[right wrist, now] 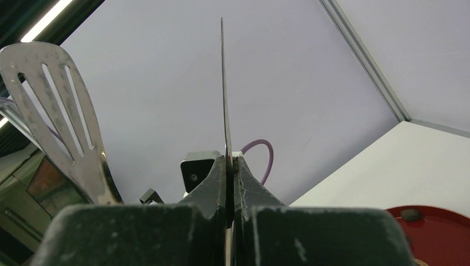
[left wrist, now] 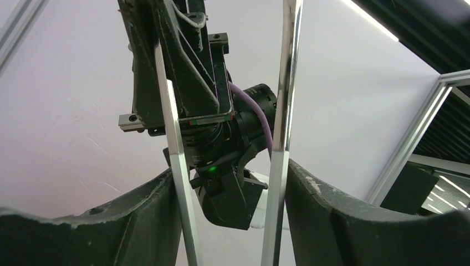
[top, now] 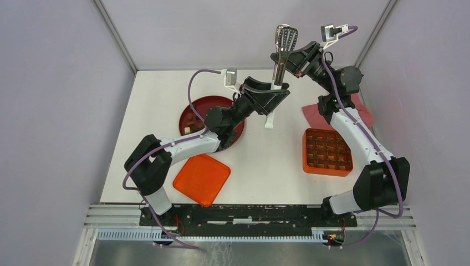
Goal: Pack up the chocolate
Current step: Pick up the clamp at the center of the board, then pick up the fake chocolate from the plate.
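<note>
Small brown and tan chocolate pieces lie on the round dark red plate, partly hidden by my left arm. Both arms are raised over the back of the table around metal tongs. My left gripper straddles the handle end, and its fingers press on the outside of the two tong arms. My right gripper is shut on one thin tong blade, seen edge-on. The other, slotted blade stands free to its left.
An orange box with a grid of compartments sits at the right. Its orange lid lies at the front left. A red cloth is behind the box, and the tongs' white handle is over mid-table.
</note>
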Controlling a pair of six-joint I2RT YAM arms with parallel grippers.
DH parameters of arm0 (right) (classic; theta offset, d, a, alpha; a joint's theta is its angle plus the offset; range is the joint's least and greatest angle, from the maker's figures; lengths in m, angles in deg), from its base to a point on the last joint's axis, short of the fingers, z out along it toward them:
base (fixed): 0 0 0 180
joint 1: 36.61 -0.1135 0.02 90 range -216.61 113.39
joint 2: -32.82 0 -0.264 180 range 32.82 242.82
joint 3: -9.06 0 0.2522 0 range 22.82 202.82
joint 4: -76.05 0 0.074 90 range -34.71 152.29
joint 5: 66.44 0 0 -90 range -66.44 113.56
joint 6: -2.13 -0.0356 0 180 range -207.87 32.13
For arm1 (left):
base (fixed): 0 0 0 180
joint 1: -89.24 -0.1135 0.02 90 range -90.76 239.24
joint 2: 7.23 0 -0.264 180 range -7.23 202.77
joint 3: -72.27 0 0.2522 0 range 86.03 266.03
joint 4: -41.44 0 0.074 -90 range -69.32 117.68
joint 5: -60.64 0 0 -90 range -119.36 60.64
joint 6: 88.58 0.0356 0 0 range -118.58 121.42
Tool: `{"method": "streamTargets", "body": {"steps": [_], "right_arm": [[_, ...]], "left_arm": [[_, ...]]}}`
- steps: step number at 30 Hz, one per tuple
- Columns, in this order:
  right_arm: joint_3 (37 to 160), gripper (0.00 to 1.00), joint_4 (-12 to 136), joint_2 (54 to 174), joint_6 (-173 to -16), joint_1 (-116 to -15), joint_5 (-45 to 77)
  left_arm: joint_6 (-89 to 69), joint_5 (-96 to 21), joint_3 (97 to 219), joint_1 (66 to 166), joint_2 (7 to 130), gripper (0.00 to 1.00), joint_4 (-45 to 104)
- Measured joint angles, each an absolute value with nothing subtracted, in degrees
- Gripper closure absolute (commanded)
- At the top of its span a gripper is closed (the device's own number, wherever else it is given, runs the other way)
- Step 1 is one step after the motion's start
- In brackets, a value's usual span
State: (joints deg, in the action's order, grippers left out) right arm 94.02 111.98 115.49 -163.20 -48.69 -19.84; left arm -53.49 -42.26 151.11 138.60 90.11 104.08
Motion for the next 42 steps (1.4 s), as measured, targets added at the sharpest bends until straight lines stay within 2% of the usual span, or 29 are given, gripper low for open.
{"method": "streamTargets", "body": {"steps": [8, 14, 17, 22, 24, 29, 37, 42], "right_arm": [[94.02, 1.0, 112.7, 115.49, -162.67, -48.49, -20.54], [94.02, 0.95, 112.83, 115.49, -162.78, -48.49, -20.87], [94.02, 0.86, 112.85, 115.47, -162.74, -48.49, -20.96], [94.02, 0.64, 113.88, 115.47, -162.37, -48.3, -21.13], [94.02, 0.6, 114.38, 115.32, -161.95, -48.03, -21.17], [93.58, 0.59, 115.71, 114.62, -160.84, -47.36, -21.66], [91.83, 0.47, 118.12, 113.63, -159.07, -45.57, -23.45], [91.31, 0.46, 118.62, 112.37, -158.15, -45.08, -24.65]], "left_arm": [[-54.98, -43.29, 151.11, 138.45, 90.76, 0.53, 103.58], [-55.29, -43.46, 151.13, 138.36, 90.78, 0.54, 103.65], [-56.23, -43.49, 151.13, 138.14, 90.96, 0.54, 103.8], [-58.7, -44.58, 151.13, 137.29, 91.59, 0.55, 104.61], [-59.64, -44.95, 151.08, 136.76, 91.61, 0.55, 104.61], [-60.71, -45.89, 150.65, 135.52, 91.59, 0.55, 105.18], [-62.78, -47.75, 149.14, 133.57, 90.5, 0.55, 105.46], [-63.57, -47.75, 148.31, 131.76, 89.1, 0.55, 105.15]]}}
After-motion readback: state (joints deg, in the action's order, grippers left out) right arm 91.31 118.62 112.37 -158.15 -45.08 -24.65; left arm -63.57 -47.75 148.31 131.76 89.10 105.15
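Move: The clamp hangs between both hands, its head up and forward. Its middle is about 4 cm ahead of the left hand and 3 cm above it, and about 4 cm back from the right hand and 2 cm lower. The red plate lies some 21 cm left of the left hand and 13 cm ahead; the chocolate box lies about 20 cm right of the right hand and 8 cm back. Both are about 45 cm below. As the right opens and backs off the clamp, the left squeezes it, carrying it some 4 cm left-forward. ##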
